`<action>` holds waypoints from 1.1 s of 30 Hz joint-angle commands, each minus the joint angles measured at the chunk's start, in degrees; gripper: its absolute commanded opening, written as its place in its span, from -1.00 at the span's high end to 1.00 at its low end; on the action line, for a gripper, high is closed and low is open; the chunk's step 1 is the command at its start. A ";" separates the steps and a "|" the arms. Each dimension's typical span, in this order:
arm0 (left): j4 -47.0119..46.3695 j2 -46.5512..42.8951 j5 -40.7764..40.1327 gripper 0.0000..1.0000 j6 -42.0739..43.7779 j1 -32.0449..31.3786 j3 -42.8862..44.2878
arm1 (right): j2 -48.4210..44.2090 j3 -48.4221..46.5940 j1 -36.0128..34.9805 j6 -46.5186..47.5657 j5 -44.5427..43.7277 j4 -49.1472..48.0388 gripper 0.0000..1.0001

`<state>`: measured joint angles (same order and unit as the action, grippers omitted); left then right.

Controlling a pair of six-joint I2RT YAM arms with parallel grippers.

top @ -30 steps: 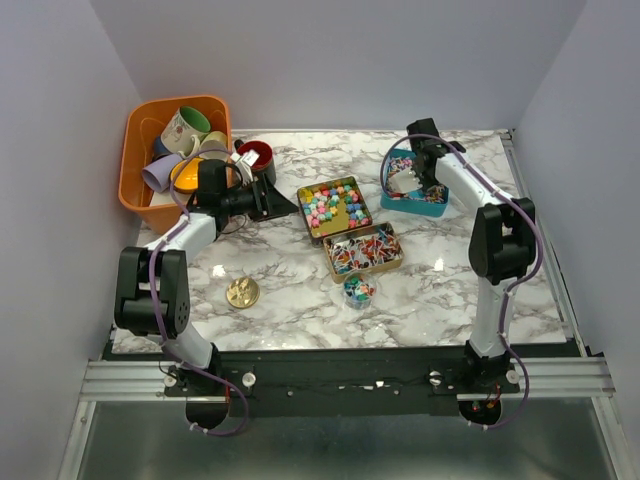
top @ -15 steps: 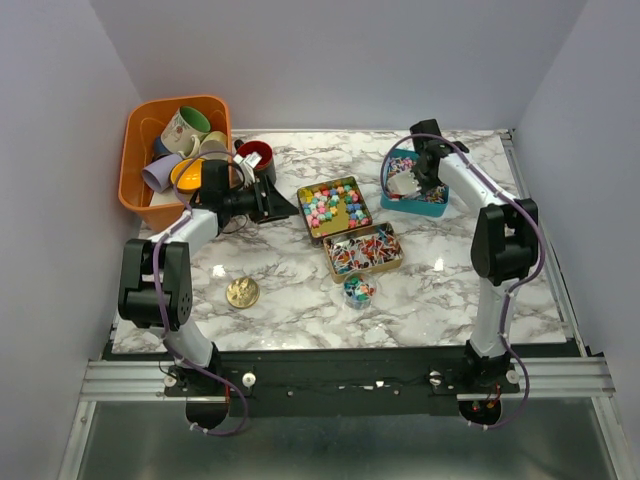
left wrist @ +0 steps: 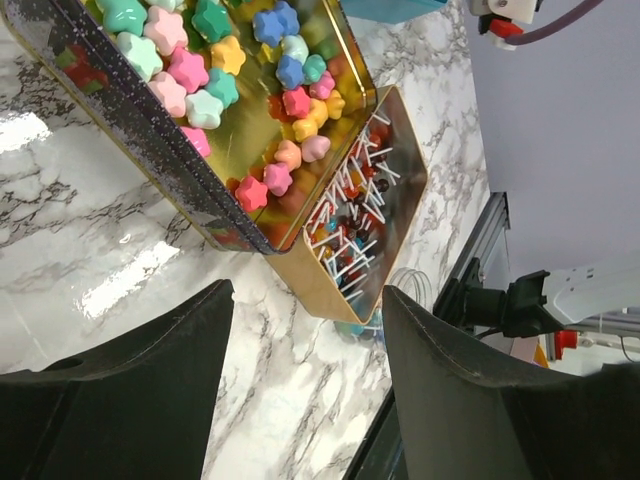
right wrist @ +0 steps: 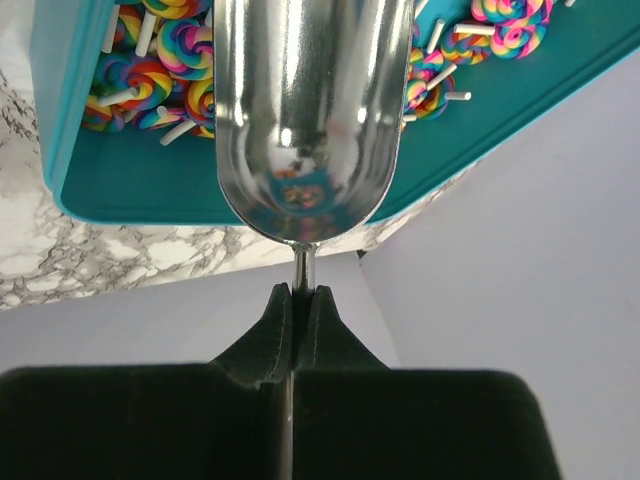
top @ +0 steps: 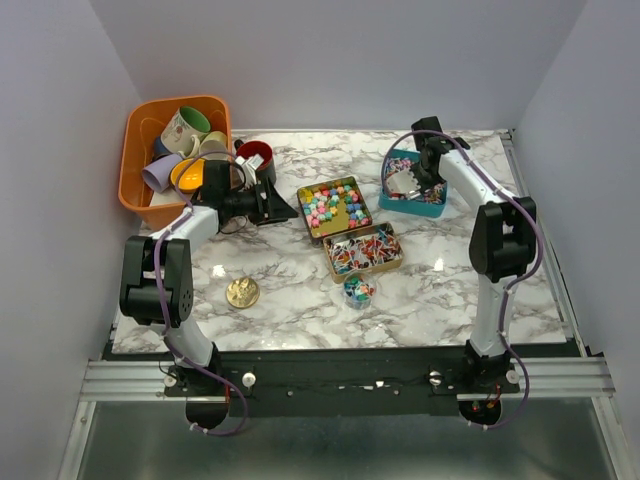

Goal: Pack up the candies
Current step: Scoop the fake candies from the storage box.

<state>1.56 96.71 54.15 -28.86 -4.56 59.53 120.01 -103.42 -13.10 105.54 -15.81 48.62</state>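
Observation:
The candies are in several containers. Star-shaped sweets [top: 333,205] fill a gold tin [left wrist: 150,120]. Small stick candies [top: 363,250] fill a second gold tin [left wrist: 300,270]. A small round pot [top: 358,291] holds mixed pieces. Rainbow lollipops [right wrist: 160,75] lie in a teal tray [top: 432,209]. My right gripper [right wrist: 300,295] is shut on the handle of an empty metal scoop [right wrist: 305,110] and holds it over the teal tray [right wrist: 120,200]. My left gripper [left wrist: 305,300] is open and empty, low over the table just left of the star tin.
An orange bin [top: 137,150] of ceramic mugs stands at the back left, with a red mug [top: 255,155] beside it. A flat gold disc [top: 242,292] lies on the marble at the front left. Grey walls close in both sides.
My right gripper has shifted the scoop slightly over the teal tray. My left arm has barely moved.

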 commanded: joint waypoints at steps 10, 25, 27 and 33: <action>8.28 0.68 -2.73 -0.38 7.24 0.43 1.55 | 8.05 -5.47 -1.57 0.55 20.82 17.64 0.99; 13.19 7.26 -13.70 0.33 13.03 -2.02 4.72 | 11.04 -8.03 -2.36 -0.59 23.11 15.62 0.99; 13.64 8.67 -15.82 0.45 13.22 -3.26 5.51 | 11.56 -8.82 -2.63 -2.25 23.02 15.63 0.99; 11.45 12.45 -19.52 0.67 12.87 -9.23 7.09 | 12.18 -10.66 -4.65 -7.52 24.42 15.28 0.99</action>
<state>13.28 106.39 39.83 -17.43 -9.39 64.05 129.12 -112.86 -14.55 103.02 3.11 60.01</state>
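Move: The right hand, holding the scoop, has the lollipops in the blue bin about 4 cm left, 1 ahead and 7 below; the star tray is some 25 cm left and 6 back, the stick-candy tray 20 left and 17 back. From the open left hand the star tray's middle lies roughly 10 cm right, 7 ahead and 8 below, the stick-candy tray 17 right and 4 back. Right hand pushes scoop left and down into the lollipops; the left, closing, sinks about 9 cm beside star tray. ##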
